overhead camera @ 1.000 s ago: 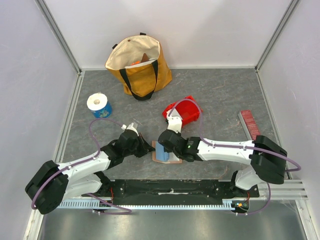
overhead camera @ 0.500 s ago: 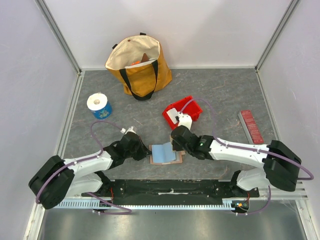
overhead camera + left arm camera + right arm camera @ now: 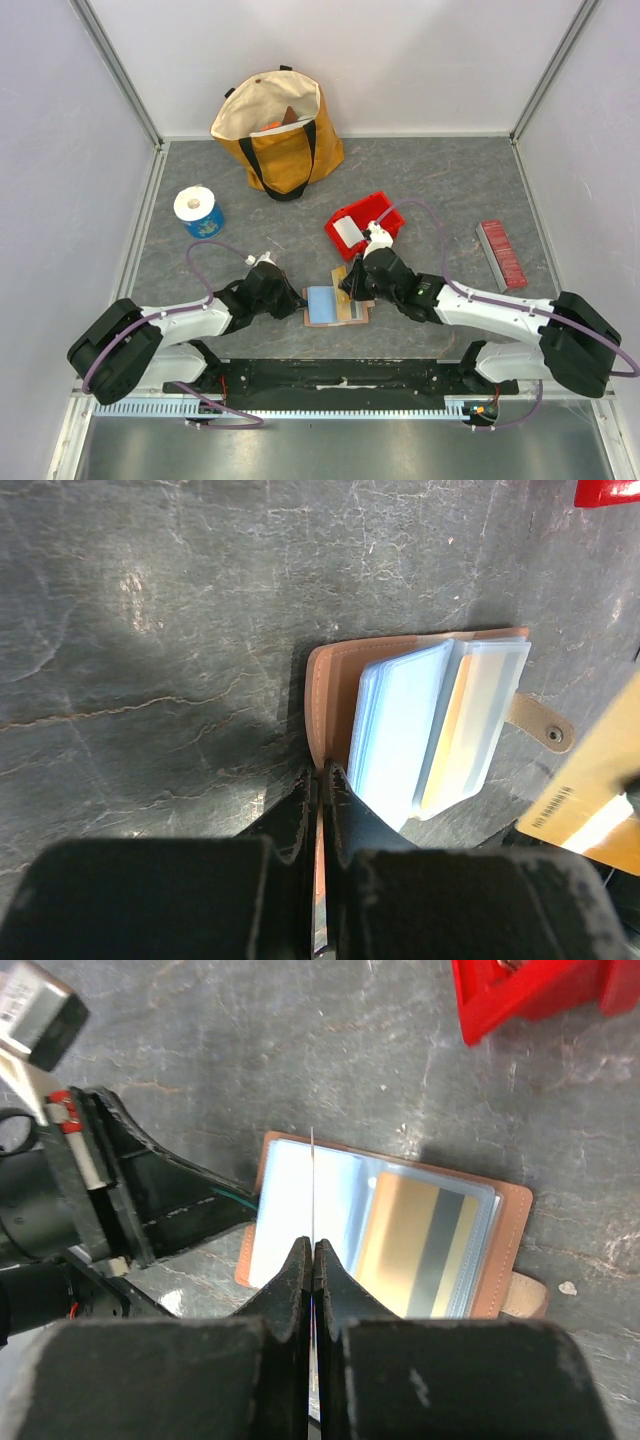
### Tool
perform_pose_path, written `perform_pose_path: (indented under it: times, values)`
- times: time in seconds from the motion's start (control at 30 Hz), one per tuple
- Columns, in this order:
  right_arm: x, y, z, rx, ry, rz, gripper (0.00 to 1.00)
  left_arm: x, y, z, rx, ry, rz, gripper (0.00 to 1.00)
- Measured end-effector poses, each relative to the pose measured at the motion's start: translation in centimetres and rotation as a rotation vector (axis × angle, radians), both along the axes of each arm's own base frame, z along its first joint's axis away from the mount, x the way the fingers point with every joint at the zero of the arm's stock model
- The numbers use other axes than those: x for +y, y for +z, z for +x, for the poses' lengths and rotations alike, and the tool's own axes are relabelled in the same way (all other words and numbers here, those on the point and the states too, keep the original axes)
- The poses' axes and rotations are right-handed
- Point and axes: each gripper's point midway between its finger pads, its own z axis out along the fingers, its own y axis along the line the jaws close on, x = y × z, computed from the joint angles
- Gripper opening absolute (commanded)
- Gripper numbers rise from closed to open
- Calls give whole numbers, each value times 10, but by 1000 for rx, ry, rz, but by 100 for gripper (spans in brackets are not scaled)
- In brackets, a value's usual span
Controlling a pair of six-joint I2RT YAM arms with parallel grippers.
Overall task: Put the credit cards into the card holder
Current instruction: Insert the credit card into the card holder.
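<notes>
The tan card holder (image 3: 325,318) lies open on the grey table, its clear sleeves showing light blue. My left gripper (image 3: 299,300) is shut on its left leather edge (image 3: 335,695), with the jaws pinching the flap (image 3: 322,776). A gold credit card with a dark stripe (image 3: 420,1245) sits in a sleeve on the holder's right half (image 3: 510,1230). My right gripper (image 3: 352,284) hovers over the holder's upper right, shut on a yellowish credit card (image 3: 343,279). That card shows edge-on (image 3: 313,1185) in the right wrist view, above the blue sleeve. A white card (image 3: 347,232) lies in the red bin.
The red bin (image 3: 385,215) stands just behind the holder. A yellow tote bag (image 3: 280,130) sits at the back. A blue-and-white roll (image 3: 199,211) is at the left. A dark-red ribbed bar (image 3: 500,255) lies at the right.
The right gripper has turned a little but is still over the holder's upper right. The left gripper keeps its hold on the holder's edge and has come down slightly.
</notes>
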Motion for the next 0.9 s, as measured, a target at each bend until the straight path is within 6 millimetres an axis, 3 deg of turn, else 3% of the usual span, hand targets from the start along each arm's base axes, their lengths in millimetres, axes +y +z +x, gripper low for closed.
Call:
perform_pose_path:
  times: [0.33,0.57,0.9]
  values:
    - [-2,-51,-8,155,15,51,0,1,1,0,0,1,1,2]
    - [2,-70,-18,222,35,108,0,1,1,0,1,2,0,2]
    - [9,-77,-19,256,18,194,0,0,1,-1,6,11,-8,2]
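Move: Below and just short of the right hand, which already holds the orange card, lies the open card holder: its middle is about 3 cm back, 2 cm to the left and 9 cm down. The red box sits some 15 cm ahead and 3 cm to the right, about 8 cm lower; the holder's strap is about 5 cm right and 3 cm back. From the left hand, shut on the holder's left edge, that middle is some 8 cm to the right and level ahead. Lowering the orange card almost 8 cm towards the open card holder, quickly at first and then easing, the right hand also draws back about 2 cm. Its wrist turns some 20 degrees, the front tipping down and the left side rising, and the shut fingers keep their pinch as the card's lower edge comes down by the fold between the blue page and the striped sleeve. The left hand stays put, still pinching the holder's left edge. ##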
